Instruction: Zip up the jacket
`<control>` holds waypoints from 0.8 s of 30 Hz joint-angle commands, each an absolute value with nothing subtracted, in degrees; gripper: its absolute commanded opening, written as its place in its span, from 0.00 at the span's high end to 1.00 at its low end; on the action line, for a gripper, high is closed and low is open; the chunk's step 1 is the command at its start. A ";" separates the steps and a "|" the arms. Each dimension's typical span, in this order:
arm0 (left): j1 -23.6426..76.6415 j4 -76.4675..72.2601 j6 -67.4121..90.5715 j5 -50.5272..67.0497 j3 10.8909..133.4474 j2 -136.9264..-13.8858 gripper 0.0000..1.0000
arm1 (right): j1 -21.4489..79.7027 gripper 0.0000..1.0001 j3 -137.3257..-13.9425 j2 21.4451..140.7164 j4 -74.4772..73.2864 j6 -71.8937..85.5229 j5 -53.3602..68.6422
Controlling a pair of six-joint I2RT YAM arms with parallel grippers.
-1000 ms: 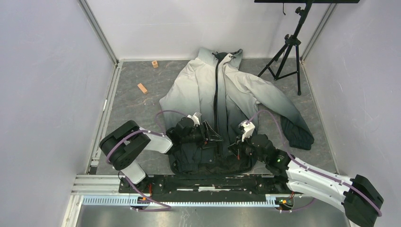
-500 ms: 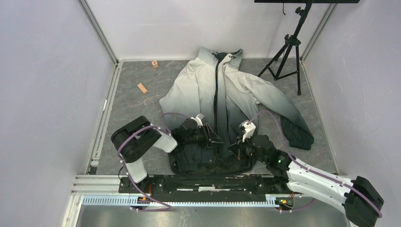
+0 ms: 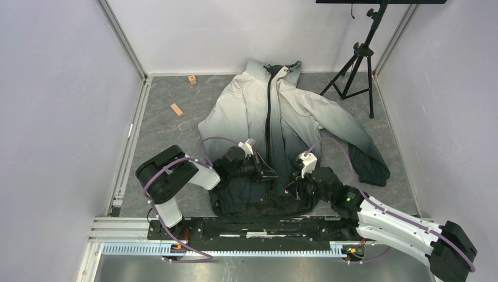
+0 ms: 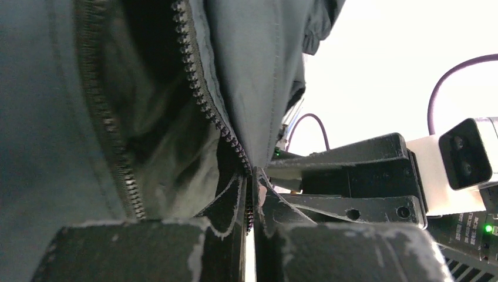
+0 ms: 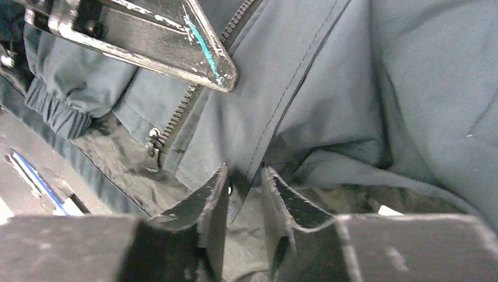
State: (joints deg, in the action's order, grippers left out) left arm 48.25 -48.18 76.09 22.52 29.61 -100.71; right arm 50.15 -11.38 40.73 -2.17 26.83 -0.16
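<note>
The jacket (image 3: 246, 111) lies flat on the grey floor, pale at the collar and black at the hem, its dark zipper (image 3: 269, 117) parted low down. My left gripper (image 3: 273, 176) sits at the lower front opening. In the left wrist view that left gripper (image 4: 251, 202) is shut on the zipper edge, and a row of teeth (image 4: 199, 88) runs up from the jaws. My right gripper (image 3: 289, 189) is just right of it. In the right wrist view the right gripper (image 5: 245, 188) stands a little open, with the jacket's front edge (image 5: 252, 158) loose between its jaws. The zipper slider (image 5: 154, 141) lies to the left.
A black tripod (image 3: 358, 59) stands at the back right by the jacket's sleeve. Two small wooden blocks (image 3: 177, 110) (image 3: 192, 79) lie at the back left. White walls close in both sides. The arms' mounting rail (image 3: 252, 226) runs along the hem.
My left gripper has closed onto the zipper edge and shifted slightly. My right gripper has parted its jaws, letting go of the jacket's front edge.
</note>
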 commanded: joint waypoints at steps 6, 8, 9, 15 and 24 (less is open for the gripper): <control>50.58 -52.10 70.32 19.46 30.21 -95.63 0.98 | 50.45 0.51 -22.77 34.97 -15.75 23.99 5.68; 50.78 -52.13 70.24 19.37 30.48 -95.54 0.98 | 50.49 0.48 -22.32 34.65 -14.06 24.62 7.65; 50.84 -52.12 70.14 19.38 30.64 -95.54 0.98 | 50.45 0.47 -21.79 34.65 -12.99 24.90 7.92; 51.06 -52.68 70.17 19.09 30.00 -94.47 0.98 | 50.43 0.41 -17.56 35.96 -7.31 28.72 6.89; 51.40 -52.21 70.55 19.29 30.75 -93.61 0.98 | 50.29 0.35 -12.53 36.72 0.97 29.90 4.80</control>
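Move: The right hand's parting fingertips are at the right front's hem corner, with the snap about level between them; the zip slider lies some 4 cm to its left, 1 cm back and slightly lower. The left hand already pinches the same front's row of teeth; from it the snap is about 6 cm back and 4 cm right, the slider roughly 7 cm straight back, both slightly lower. Up and off the hem corner goes the right hand, its already parting fingers opening to well over half; it climbs about 6 cm, then sinks back over the corner by more than half of that, drifting slightly back. Meanwhile the left hand keeps its pinch on the zip edge and raises it some 3.5 cm, its fingertips tilting a little. ##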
